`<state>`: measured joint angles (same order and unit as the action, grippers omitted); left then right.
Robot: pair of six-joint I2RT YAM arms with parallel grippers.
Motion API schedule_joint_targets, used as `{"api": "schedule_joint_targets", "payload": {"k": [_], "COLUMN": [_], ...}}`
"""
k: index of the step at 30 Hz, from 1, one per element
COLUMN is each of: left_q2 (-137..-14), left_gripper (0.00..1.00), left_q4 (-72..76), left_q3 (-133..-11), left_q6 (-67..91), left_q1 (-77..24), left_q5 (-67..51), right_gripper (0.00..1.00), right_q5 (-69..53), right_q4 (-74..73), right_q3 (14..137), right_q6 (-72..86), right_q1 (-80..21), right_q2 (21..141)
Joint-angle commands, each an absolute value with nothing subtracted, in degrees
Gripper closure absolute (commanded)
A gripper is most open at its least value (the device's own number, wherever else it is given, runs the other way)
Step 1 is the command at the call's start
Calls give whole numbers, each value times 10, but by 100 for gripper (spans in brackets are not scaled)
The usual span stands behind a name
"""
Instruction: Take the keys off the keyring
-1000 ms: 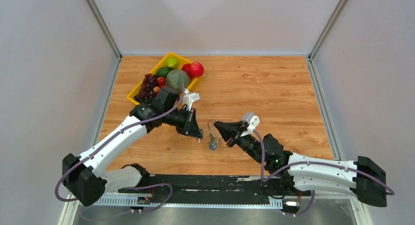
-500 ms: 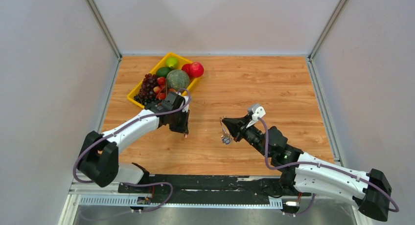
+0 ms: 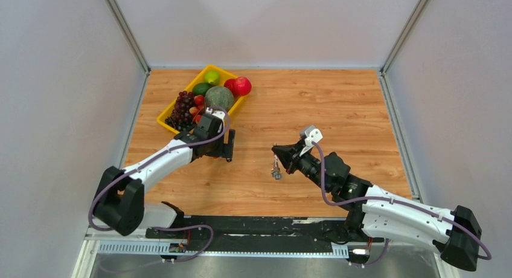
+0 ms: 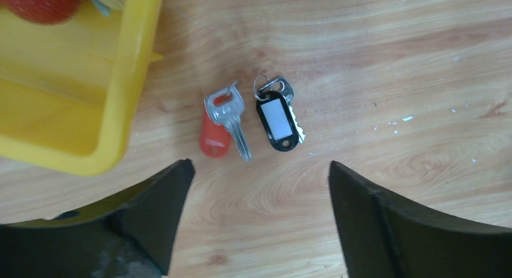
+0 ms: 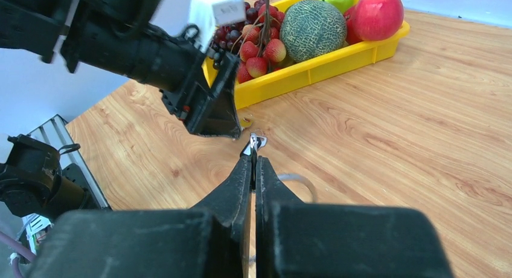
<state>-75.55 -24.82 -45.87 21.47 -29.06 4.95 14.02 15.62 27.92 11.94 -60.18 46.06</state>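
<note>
Two loose keys lie on the wood beside the yellow tray: one with a red tag (image 4: 216, 136) and one with a black tag (image 4: 278, 118). My left gripper (image 4: 259, 166) hovers just above them, open, with nothing between its fingers; in the top view the left gripper (image 3: 226, 146) is next to the tray. My right gripper (image 3: 279, 152) is at mid-table, shut on the keyring (image 5: 302, 180), a thin silver arc beside the right gripper's (image 5: 253, 156) closed tips. The rest of the keys (image 3: 275, 171) hang in a small bunch below it.
The yellow fruit tray (image 3: 164, 118) stands at the back left, holding grapes, a melon, apples and limes. Its corner (image 4: 136, 78) is close to the left finger. Grey walls enclose the table on three sides.
My left gripper has gone from shut to open and has drawn back left toward the tray, away from the right gripper. The right gripper has stayed at about the same height with the hanging bunch.
</note>
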Motion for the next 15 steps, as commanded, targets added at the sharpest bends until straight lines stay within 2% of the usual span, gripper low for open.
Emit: {"api": "schedule_joint_targets", "payload": {"k": [1,9,15], "left_q2": [-663,-544,-499], "left_gripper": [0,0,0], "left_q4": [-196,-162,7], "left_q3": [-449,-443,-351], "left_q6": [202,176,151], "left_q1": [-289,-288,-288], "left_q5": [52,23,-188], "right_gripper": [100,100,100], "right_q5": [121,28,-60], "right_q4": [167,166,163], "right_q3": [321,370,408], "right_q6": [117,128,149], "right_q1": [-596,-574,-557], "right_q2": [477,535,576]}}
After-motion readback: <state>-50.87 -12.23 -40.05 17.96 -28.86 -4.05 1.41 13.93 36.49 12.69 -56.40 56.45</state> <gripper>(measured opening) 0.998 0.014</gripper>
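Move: The keyring, with its remaining keys, hangs from the right hand's shut fingers, its middle about 5 cm straight below them. From the left hand the keyring is some 16 cm right, 7 cm back and 11 cm higher. The black-tagged key lies on the table about 3 cm ahead of the left hand, 1 cm right and 6 cm below; the red-tagged key is roughly 4 cm to the left of that one, and level with it. The keyring stays pinched in the right hand, which carries it about 4 cm left towards the other gripper while swinging some 10 degrees counter-clockwise. The left hand, already open and empty, climbs about 12 cm off the freed keys, drifting right near the end towards the keyring, its fingers tipping up from the table by roughly 30 degrees and staying wide open. ##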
